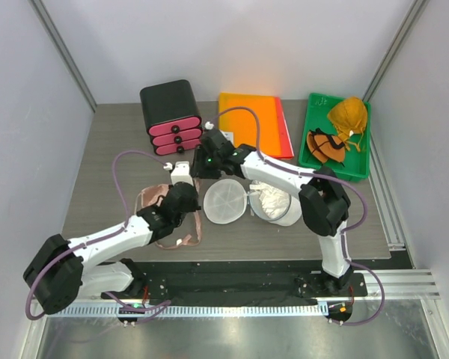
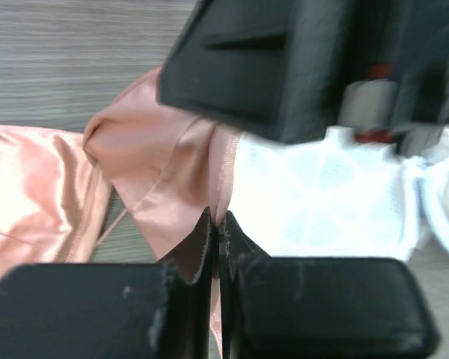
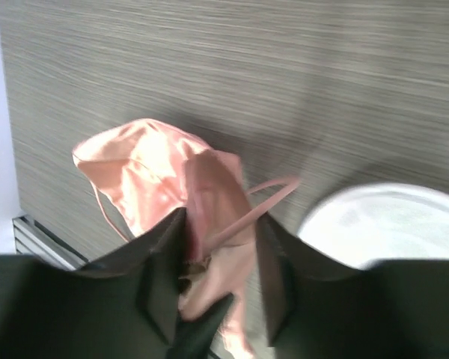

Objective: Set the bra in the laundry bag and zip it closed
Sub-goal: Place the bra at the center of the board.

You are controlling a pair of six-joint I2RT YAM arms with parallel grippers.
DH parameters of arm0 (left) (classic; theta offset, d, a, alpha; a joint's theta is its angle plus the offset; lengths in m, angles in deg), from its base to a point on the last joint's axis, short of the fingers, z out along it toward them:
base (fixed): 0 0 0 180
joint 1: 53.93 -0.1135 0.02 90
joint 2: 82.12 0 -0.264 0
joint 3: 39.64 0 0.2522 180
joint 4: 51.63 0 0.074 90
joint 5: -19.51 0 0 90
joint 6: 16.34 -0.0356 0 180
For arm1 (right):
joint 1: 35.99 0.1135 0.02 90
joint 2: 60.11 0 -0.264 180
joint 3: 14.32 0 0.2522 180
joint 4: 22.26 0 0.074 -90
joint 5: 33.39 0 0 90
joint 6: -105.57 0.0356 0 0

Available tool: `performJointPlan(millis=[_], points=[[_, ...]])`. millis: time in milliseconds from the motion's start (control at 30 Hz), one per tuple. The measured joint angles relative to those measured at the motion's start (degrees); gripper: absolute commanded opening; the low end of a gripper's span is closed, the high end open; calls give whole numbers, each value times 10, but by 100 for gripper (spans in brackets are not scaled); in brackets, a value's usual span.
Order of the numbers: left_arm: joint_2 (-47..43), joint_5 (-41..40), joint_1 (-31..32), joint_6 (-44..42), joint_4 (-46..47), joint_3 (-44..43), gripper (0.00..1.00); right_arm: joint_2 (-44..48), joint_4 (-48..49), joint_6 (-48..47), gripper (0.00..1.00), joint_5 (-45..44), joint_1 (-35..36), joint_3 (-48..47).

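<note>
The pink satin bra [image 1: 197, 223] lies on the table left of the laundry bag [image 1: 224, 202], a white mesh case lying open with its two round halves side by side. My left gripper [image 1: 185, 196] is shut on a fold of the bra [image 2: 165, 172] next to the bag [image 2: 322, 202]. My right gripper [image 1: 200, 166] hovers just above it and shows as a dark block at the top of the left wrist view. Its jaws stand apart, and the right gripper [image 3: 221, 224] has loose bra fabric [image 3: 150, 168] and a strap hanging between them. A bag half [image 3: 382, 221] shows at the right.
A black drawer unit with pink drawers [image 1: 170, 116] stands at the back left. An orange folder [image 1: 254, 123] lies beside it. A green tray [image 1: 311, 153] at the back right holds orange and brown garments [image 1: 348, 116].
</note>
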Motion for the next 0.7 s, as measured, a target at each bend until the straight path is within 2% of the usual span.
performJointPlan(millis=[100,167,400,500,700], points=[[-13,43,-19,7,9,0,0,32,7,-2,71,24,-31,42],[-26,97,-57,19,29,4,0,63,9,-6,75,30,-51,66],[-43,270,-229,87,110,52,0,187,33,-32,78,31,-95,96],[-39,323,-268,113,124,65,0,206,49,-41,79,42,-93,96],[8,410,-318,164,163,66,0,184,49,-57,80,68,-91,105]])
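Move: The left hand has the bra's edge shut between its fingers, while the right, already part open, is still at the cloth just ahead. The bra's middle lies about 7 cm left of the left hand, 2 cm back and 6 cm below; from the right hand, some 7 cm left, 6 back and 6 below. From the left hand, the mesh lid is level, 8 cm right, and the open bag 23 cm right. From the right hand, the folders lie 20 cm ahead, 17 right. The right fingers come free of the bra as they open wide, and that hand pulls away to the right about 8 cm and then up some 12, sinking back a little at the end. The left keeps its pinch, lifting slightly, then carrying the cloth forward and left about 4 cm each way and easing down again, rolling some 35 degrees so its left side drops. ##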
